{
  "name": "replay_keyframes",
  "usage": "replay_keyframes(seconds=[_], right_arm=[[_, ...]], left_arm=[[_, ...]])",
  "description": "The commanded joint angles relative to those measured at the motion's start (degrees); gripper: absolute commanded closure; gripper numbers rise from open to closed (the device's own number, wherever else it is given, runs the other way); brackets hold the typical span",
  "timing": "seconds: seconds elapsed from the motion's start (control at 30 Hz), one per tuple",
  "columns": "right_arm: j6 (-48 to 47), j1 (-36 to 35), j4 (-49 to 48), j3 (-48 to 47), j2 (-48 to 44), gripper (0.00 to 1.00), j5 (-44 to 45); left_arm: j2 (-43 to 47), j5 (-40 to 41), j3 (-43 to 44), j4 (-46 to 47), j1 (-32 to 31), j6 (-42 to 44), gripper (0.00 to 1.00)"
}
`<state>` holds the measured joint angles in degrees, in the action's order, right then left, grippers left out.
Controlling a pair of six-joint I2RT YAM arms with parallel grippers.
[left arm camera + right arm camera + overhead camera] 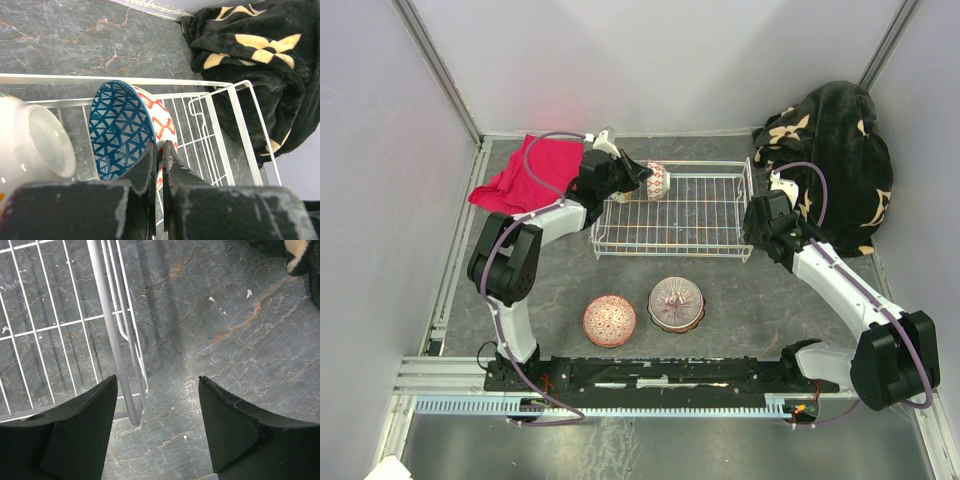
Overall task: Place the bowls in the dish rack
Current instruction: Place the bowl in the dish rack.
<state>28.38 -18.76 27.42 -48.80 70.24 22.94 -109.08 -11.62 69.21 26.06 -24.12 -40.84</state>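
The white wire dish rack (700,215) sits mid-table. At its far left end my left gripper (642,178) is shut on the rim of a bowl (658,181) that stands on edge. The left wrist view shows that bowl (120,130) blue-triangled inside and red zigzag outside, with one finger on each side of its wall at my left gripper (159,146). A white bowl (40,145) lies on its side beside it in the rack (220,125). My right gripper (761,232) (157,382) is open over the rack's right end wire (112,340), holding nothing.
Two bowls stand on the table in front of the rack: a pink patterned one (610,320) and a purple-brown one (676,303). A red cloth (530,172) lies at the back left. A black and cream blanket (835,160) (250,60) is heaped at the back right.
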Motion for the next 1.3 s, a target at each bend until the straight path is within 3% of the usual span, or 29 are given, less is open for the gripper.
replay_keyframes(seconds=[0.0, 0.77, 1.03, 1.27], right_arm=[[-0.2, -0.4, -1.8, -2.4, -0.7, 0.27, 0.0], [-0.1, -0.5, -1.9, -2.0, -0.4, 0.27, -0.2], [-0.1, -0.5, -2.0, -2.1, -0.3, 0.27, -0.4], [-0.1, -0.6, -2.0, -2.1, -0.1, 0.27, -0.4]], left_arm=[[0.5, 8.0, -2.7, -10.0, 2.2, 7.6, 0.97], [3.6, 11.3, -4.8, -12.8, 3.4, 8.8, 0.97], [5.6, 10.0, -4.3, -12.9, 3.4, 8.5, 0.87], [7.8, 9.3, -2.0, -13.8, 3.3, 9.3, 0.65]])
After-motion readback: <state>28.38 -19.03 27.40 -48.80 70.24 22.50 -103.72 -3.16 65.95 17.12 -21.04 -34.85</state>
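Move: My left hand holds the blue-and-red bowl by its rim. The spot it is going to in the dish rack is close by, about 2 cm left, 1 cm back and some 4 cm below. The flowered bowl already racked lies about 7 cm left and 2 cm back, also some 4 cm lower; the rack's middle is roughly 8 cm back, 6 cm right and 9 cm down. From my idle right hand that spot is about 28 cm left and 10 cm ahead, near its height. I carry my left hand about 6 cm to the left, slowly and then quicker, towards the flowered bowl, dipping nearly 2 cm late on while the wrist rolls and swings about 10 degrees counter-clockwise. There I stop, open the fingers about a quarter of their range to let the patterned bowl's rim go, and barely start easing back. ##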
